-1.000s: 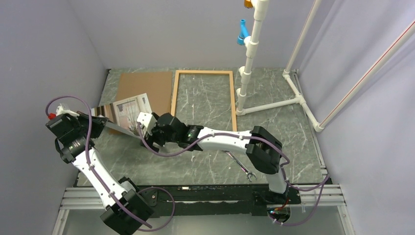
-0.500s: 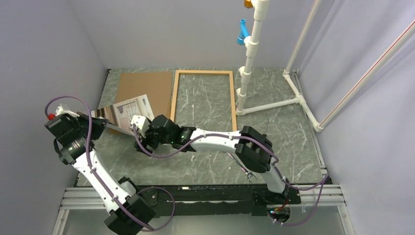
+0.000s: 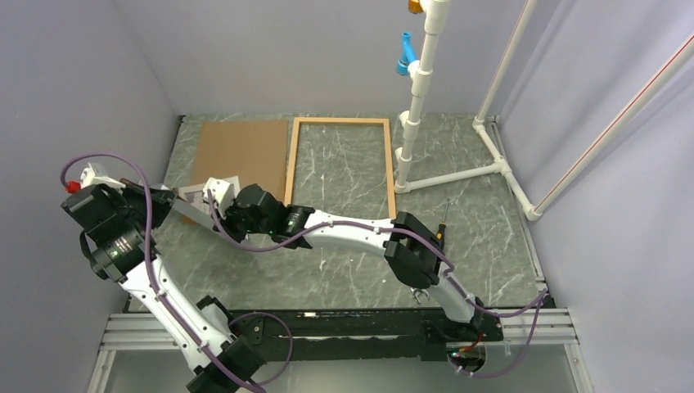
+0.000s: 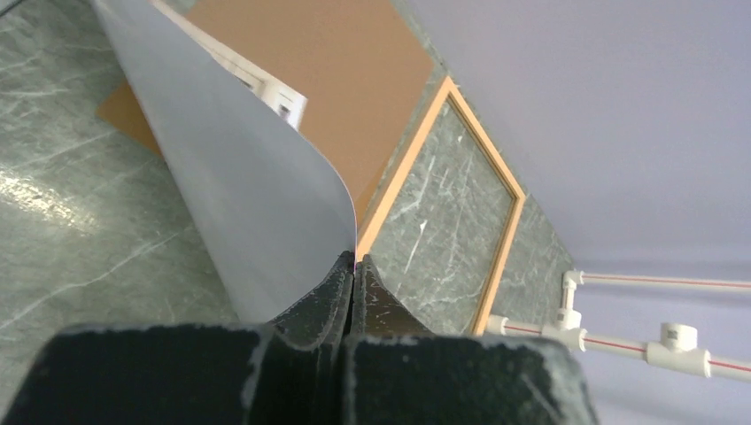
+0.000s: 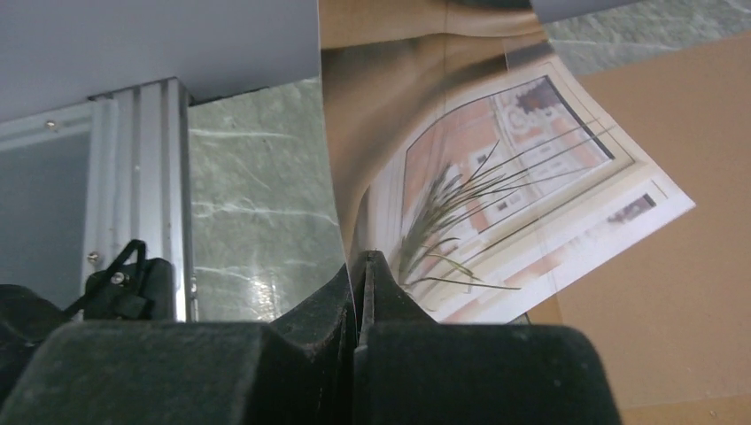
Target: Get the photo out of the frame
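The photo [image 3: 193, 196], a print of a spiky plant by a window, hangs in the air at the table's left, over the near corner of the brown backing board [image 3: 245, 147]. My left gripper [image 3: 168, 201] is shut on its left edge; the left wrist view shows the photo's grey back [image 4: 239, 177] curling up from the closed left gripper [image 4: 354, 259]. My right gripper [image 3: 215, 196] is shut on its near edge, with the printed side [image 5: 496, 204] bending away from the closed right gripper [image 5: 361, 257]. The thin light-wood frame [image 3: 290, 164] lies flat further right, with only table inside it.
A white pipe stand [image 3: 417, 98] rises at the back right, its feet spreading on the table. A wrench [image 3: 401, 274] and a screwdriver [image 3: 443, 225] lie near the right arm. The backing board [image 5: 673, 292] lies under the photo. An aluminium rail [image 5: 142, 195] runs along the near edge.
My right gripper moved left along the photo's near edge and shut on it. The left gripper rose, and the photo now shows less of its face from above.
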Robot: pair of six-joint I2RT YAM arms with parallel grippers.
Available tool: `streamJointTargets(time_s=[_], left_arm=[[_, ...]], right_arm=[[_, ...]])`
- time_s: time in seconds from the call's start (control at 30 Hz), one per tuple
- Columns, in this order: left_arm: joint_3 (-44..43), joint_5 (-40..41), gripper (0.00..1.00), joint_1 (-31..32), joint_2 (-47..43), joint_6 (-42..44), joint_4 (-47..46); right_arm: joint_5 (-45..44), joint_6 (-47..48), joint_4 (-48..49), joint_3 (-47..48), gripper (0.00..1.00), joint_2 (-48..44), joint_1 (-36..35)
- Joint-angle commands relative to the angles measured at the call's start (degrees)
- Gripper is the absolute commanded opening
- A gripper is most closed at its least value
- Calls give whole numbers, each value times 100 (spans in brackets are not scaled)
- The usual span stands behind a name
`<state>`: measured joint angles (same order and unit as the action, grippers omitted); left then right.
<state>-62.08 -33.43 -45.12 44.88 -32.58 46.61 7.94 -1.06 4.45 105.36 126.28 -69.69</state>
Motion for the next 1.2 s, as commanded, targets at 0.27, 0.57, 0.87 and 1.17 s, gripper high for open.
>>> streamJointTargets(time_s=[0.27, 0.57, 0.87, 1.17], left_arm=[[-1681, -445, 66, -5, 83, 1143, 269], [-3345, 2507, 79, 385, 611, 1992, 1188], [-1957, 2087, 78, 573, 917, 1946, 206], [-863, 2204, 77, 829, 1596, 1740, -592]], right_arm=[[860, -719, -55, -847, 0, -1493, 323], [2035, -1682, 195, -1496, 0, -2367, 1459], [672, -1011, -773, -545, 0, -2798, 2208], [-39, 468, -974, 1771, 0, -1847, 2149]])
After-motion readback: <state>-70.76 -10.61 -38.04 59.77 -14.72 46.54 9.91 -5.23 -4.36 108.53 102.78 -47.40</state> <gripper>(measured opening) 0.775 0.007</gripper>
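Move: Both hands already pinch the curled photo: its middle lies about 6 cm ahead, 2 left and 3 above the right hand, and some 3 ahead, 9 right and 8 below the left. On the table about 18 cm below the right hand, the backing board lies some 32 cm ahead and 4 left; the empty frame is also 32 ahead, but 27 right. Right hand carries the pinched photo some 30 cm up, right and forward; the left opens, rises, then sinks. ##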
